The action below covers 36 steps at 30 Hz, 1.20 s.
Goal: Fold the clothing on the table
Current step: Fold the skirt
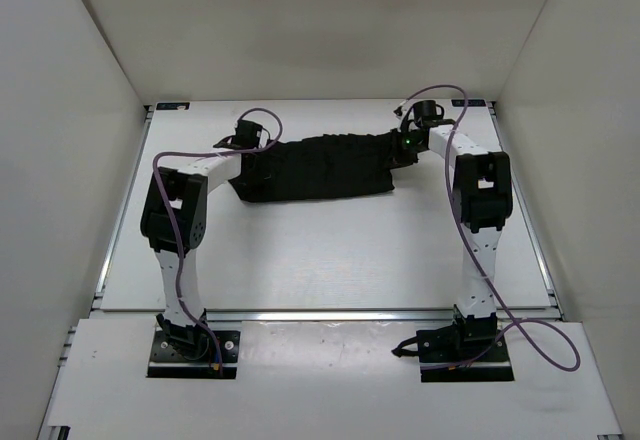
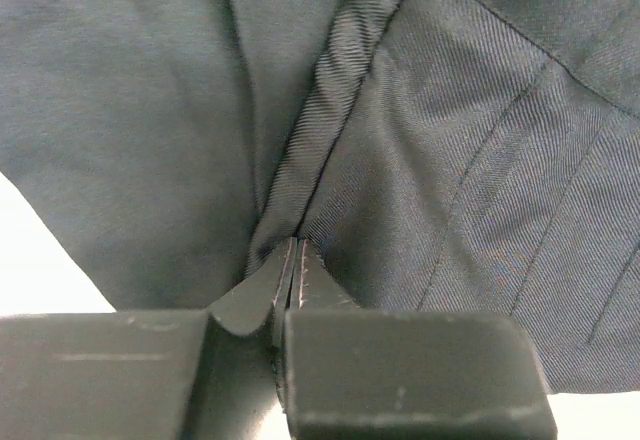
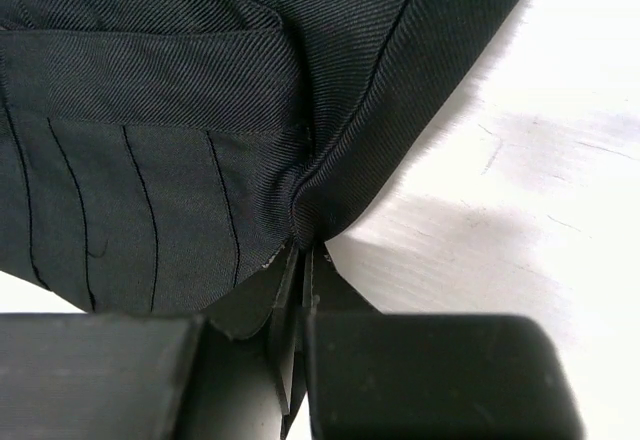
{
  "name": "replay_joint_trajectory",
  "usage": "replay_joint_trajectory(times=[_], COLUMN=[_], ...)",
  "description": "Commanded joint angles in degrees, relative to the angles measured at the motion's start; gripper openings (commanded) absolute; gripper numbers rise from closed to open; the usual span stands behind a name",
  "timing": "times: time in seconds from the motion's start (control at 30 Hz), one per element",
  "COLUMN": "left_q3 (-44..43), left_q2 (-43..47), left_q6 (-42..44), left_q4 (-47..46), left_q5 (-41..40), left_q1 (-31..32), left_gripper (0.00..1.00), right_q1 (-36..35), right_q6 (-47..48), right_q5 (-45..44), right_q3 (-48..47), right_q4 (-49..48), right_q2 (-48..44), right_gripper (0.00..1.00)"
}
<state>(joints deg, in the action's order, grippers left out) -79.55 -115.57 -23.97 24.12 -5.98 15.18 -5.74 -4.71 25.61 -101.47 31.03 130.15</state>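
Observation:
The clothing (image 1: pixel 320 168) is a black pleated garment lying as a wide band across the far half of the white table (image 1: pixel 330 250). My left gripper (image 1: pixel 243 150) is at its left end, shut on a fold of the fabric (image 2: pixel 330 90); in the left wrist view the left gripper (image 2: pixel 294 242) has its jaws pressed together on a seam. My right gripper (image 1: pixel 403 147) is at the garment's right end, and in the right wrist view the right gripper (image 3: pixel 306 245) is shut on a bunched edge of the cloth (image 3: pixel 150 130).
White walls enclose the table on three sides. A metal rail (image 1: pixel 330 313) runs along the near edge, with both arm bases (image 1: pixel 190 345) on its near side. Purple cables (image 1: pixel 540 345) loop beside the arms. Bare tabletop lies between the garment and the rail.

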Motion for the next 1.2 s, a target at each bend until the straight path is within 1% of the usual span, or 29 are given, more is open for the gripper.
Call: replay_joint_trajectory(times=[0.0,0.13,0.3,0.37,0.5,0.53,0.57,0.6,0.7,0.87,0.97,1.07,1.17], left_q3=[-1.66,0.88,7.64,9.58,13.80,14.68,15.29,16.34,18.72,19.52,18.29,17.85,16.10], left_q2=[-0.89,0.34,3.24,4.03,5.62,5.62,5.79,6.14,6.84,6.15,4.65,3.95,2.28], left_q6=[1.46,2.35,2.34,2.08,2.26,2.43,2.43,1.91,0.86,-0.64,-2.13,-4.42,-5.65], left_q4=[1.81,1.11,-1.18,-1.88,-3.29,-3.38,-3.12,-4.16,-6.10,-9.35,-11.37,-15.05,-16.38], left_q5=[4.47,5.71,10.27,11.60,15.81,17.04,17.40,18.80,21.88,26.54,31.09,33.39,35.41], left_q1=[1.25,2.66,4.68,6.52,9.42,10.56,10.92,11.45,13.29,17.42,19.53,21.81,23.31], left_gripper=[0.02,0.02,0.01,0.00,0.00,0.01,0.01,0.01,0.01,0.01,0.01,0.01,0.01], right_q1=[0.99,0.91,-0.94,-1.90,-5.33,-7.34,-7.88,-10.06,-14.90,-18.42,-19.57,-19.58,-20.36], right_q6=[0.23,0.93,0.41,-0.47,-3.11,-4.24,-5.04,-5.31,-8.29,-13.21,-14.88,-16.38,-17.52], right_q5=[0.59,-0.02,-1.96,-2.58,-2.49,-2.66,-3.36,-3.98,-5.74,-5.56,-6.36,-6.36,-4.52], right_q3=[-1.54,1.52,11.81,16.98,23.41,25.16,26.75,27.81,30.18,33.44,34.41,34.94,34.94], right_q4=[0.08,0.53,-2.36,-3.34,-4.74,-5.01,-5.45,-5.88,-6.67,-9.22,-9.67,-10.54,-11.34], right_q2=[-5.07,-10.86,-21.59,-26.50,-33.02,-36.33,-36.98,-39.07,-42.07,-45.77,-47.09,-47.18,-46.91], right_gripper=[0.00,0.00,0.00,0.01,0.00,0.00,0.00,0.00,0.00,0.00,0.00,0.00,0.00])
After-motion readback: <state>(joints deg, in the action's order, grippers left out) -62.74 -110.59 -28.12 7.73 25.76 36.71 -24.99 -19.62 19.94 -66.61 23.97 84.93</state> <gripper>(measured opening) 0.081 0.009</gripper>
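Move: Both hands already pinch the skirt, lying flat and wide across the far half of the table: the left hand has its left end, the right hand its far right end. The skirt's middle is about 18 cm to the right of the left hand and level with it, and some 20 cm to the left of the right hand and 4 cm back. From the left hand, the near left corner lies about 8 cm back and 3 cm left. From the right hand, the near right corner lies roughly 9 cm back and 3 cm left. Keeping its pinch on the skirt's left end, the left hand stays low and drags it about 20 cm right and 16 cm back, towards the right hand's side, turning some 35 degrees clockwise with its left side dipping. The right hand, still shut on its end, first lifts, then sweeps back and leftwards as it goes on rising, slowing to near rest high above the table. ##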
